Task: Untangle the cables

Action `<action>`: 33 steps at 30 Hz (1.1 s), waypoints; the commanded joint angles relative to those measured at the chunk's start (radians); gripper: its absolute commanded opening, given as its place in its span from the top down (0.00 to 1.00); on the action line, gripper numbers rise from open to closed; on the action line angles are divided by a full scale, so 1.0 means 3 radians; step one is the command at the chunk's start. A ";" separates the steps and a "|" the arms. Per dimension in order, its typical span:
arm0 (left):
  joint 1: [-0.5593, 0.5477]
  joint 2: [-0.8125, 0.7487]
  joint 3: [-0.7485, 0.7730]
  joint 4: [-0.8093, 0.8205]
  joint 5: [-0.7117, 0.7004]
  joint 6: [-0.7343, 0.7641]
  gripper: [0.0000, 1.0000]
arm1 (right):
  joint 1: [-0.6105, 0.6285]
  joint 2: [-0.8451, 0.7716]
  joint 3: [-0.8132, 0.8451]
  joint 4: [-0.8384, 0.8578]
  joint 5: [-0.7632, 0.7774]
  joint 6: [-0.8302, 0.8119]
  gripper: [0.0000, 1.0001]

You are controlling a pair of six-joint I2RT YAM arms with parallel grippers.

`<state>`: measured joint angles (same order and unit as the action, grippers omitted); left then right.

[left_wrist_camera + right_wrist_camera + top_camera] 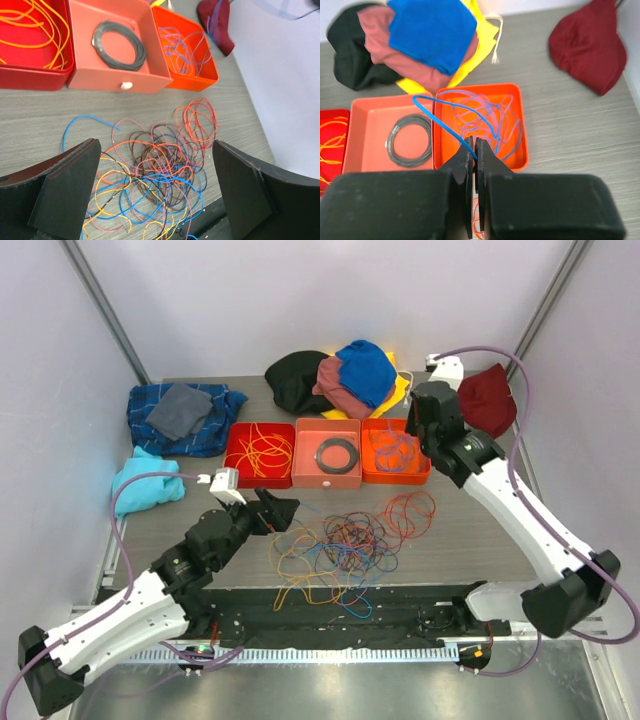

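Observation:
A tangle of thin cables (340, 545) in orange, yellow, blue, red and brown lies on the table in front of the trays; the left wrist view shows it (160, 170) between my open fingers. My left gripper (285, 512) is open and empty, just left of the tangle. My right gripper (475, 150) is shut on a blue cable (445, 125) and holds it above the orange tray (520, 95), which holds several blue cables. The red tray (236, 472) holds orange cables (262, 452).
The middle tray (305, 476) holds a black ring (337, 453). Cloths lie behind the trays: a black, pink, blue and yellow heap (340, 378), a maroon one (488, 398), a plaid blue with grey one (185, 415), a light blue one (145, 480).

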<state>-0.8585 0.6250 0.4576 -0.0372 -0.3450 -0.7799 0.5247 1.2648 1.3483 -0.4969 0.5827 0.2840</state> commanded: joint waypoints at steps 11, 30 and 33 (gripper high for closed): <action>0.0003 -0.0508 -0.0129 -0.0321 -0.0215 0.0012 0.00 | -0.0373 0.0820 0.0056 0.0536 -0.0439 0.0102 0.99; 0.0003 -0.0305 -0.0160 -0.0188 -0.0195 -0.0044 0.00 | 0.0034 0.0372 -0.0362 0.0393 -0.0541 0.0240 0.37; -0.0002 -0.0187 -0.0145 -0.0147 -0.0164 -0.0069 0.00 | 0.0463 0.0147 -0.0684 0.0459 -0.0781 0.0234 0.42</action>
<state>-0.8585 0.5316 0.4061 -0.1448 -0.3965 -0.7860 0.5213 1.4284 1.2194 -0.3817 0.4240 0.3435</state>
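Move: The right hand already holds the blue cable, dangling from its shut fingers; the orange box it is bound for lies nearly straight ahead, about 8 cm farther out and some 28 cm below. The grey coil in the pink box is roughly 15 cm left of the orange box's middle and level with it, the red cable about 17 cm nearer the robot than that middle, 2 cm to its right. From the left hand the orange box is some 22 cm ahead and 26 cm to the right. The right hand sinks about 13 cm while reaching some 7 cm forward over the orange box, its fingers tipping down by nearly 15 degrees, and near the bottom it opens to a little over half and lets go of the blue cable. With the fingers still open and empty, it then draws back about 5 cm, swings some 4 cm left and rises about 3 cm, while the idle left hand, wide open, shifts a couple of centimetres left and, after a slight rise, down. ##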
